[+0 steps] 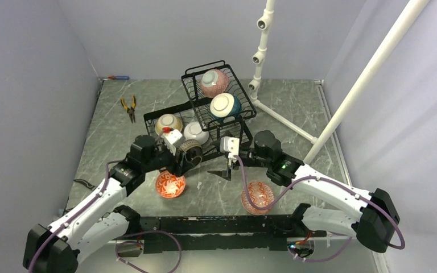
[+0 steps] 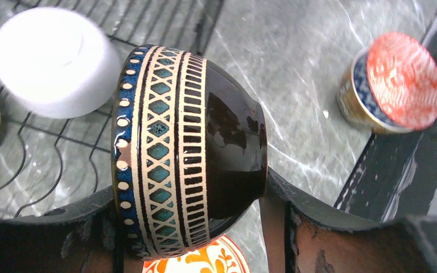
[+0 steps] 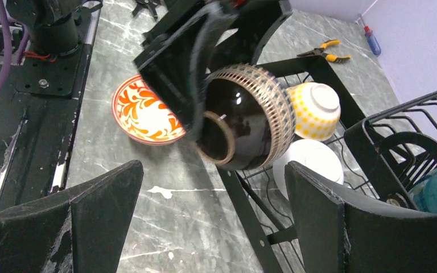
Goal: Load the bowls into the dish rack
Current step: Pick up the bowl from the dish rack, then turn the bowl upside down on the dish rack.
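Note:
My left gripper (image 1: pixel 189 152) is shut on a dark brown bowl (image 2: pixel 188 148) with a blue-and-cream patterned rim. It holds the bowl on its side over the front edge of the black dish rack (image 1: pixel 244 135). In the right wrist view the same bowl (image 3: pixel 244 119) hangs above the rack's frame. My right gripper (image 3: pixel 216 216) stands open and empty just in front of it, over the table. A cream-yellow bowl (image 1: pixel 168 123) and a white bowl (image 1: pixel 196 132) sit in the rack's base. A pink bowl (image 1: pixel 214 82) and a teal-and-white bowl (image 1: pixel 225 106) lie in the raised basket.
An orange-patterned bowl (image 1: pixel 170 185) and a red-patterned bowl (image 1: pixel 257 196) sit on the table in front of the rack. Orange-handled pliers (image 1: pixel 129 107) lie at the back left. A white pipe stand (image 1: pixel 262 57) rises behind the rack on the right.

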{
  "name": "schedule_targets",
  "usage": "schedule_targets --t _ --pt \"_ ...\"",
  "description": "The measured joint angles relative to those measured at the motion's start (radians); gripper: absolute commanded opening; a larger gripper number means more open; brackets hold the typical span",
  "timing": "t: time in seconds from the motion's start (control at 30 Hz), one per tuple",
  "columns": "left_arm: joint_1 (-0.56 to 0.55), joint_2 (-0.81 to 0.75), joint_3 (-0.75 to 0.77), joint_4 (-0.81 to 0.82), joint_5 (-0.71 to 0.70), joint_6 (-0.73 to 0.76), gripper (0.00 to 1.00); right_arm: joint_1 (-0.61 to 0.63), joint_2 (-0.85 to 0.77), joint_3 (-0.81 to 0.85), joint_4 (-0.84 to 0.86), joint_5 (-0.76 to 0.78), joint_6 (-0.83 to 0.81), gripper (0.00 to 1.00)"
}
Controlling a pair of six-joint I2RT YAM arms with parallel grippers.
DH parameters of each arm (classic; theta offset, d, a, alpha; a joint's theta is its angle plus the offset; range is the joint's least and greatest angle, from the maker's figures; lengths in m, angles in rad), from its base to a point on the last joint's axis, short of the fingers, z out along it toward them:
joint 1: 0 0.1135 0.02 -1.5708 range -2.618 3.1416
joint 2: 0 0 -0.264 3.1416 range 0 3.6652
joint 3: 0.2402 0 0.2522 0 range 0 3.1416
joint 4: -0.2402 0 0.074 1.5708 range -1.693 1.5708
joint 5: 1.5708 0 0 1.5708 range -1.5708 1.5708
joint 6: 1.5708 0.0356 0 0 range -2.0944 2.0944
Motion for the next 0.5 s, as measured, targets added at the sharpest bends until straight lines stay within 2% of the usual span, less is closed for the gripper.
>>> schedule_targets --t 0.2,0.5 --pt "0.195 0.053 0.001 0.092 0.098 -0.235 0.03 0.0 -0.016 -0.026 0.0 0.024 0.012 1.0" --pt "0.289 0.217 0.047 0.18 0.232 -0.583 0.03 0.0 -0.016 -0.036 -0.002 0.031 0.018 1.0"
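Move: The left hand, holding the dark patterned bowl, is bound for the free spot at the near-left of the rack's lower tier, about 7 cm ahead and 4 cm to its left, some 11 cm down. Beyond that spot, the white bowl stands 13 cm ahead and 3 cm right of the hand, the yellow bowl 16 cm ahead and 7 cm left. The orange bowl is 5 cm back, 7 cm left. From the empty right hand, the spot is roughly 10 cm ahead and 13 cm left, well below. Forward about 5 cm, drifting slightly left and up, the left hand carries the dark bowl in over the near rail of the rack's lower tier, towards the free spot in front of the white bowl. Meanwhile it rolls nearly 40 degrees about its own pointing line, counter-clockwise seen from behind the hand, tipping the bowl's foot upward; the fingers keep their pinch. ##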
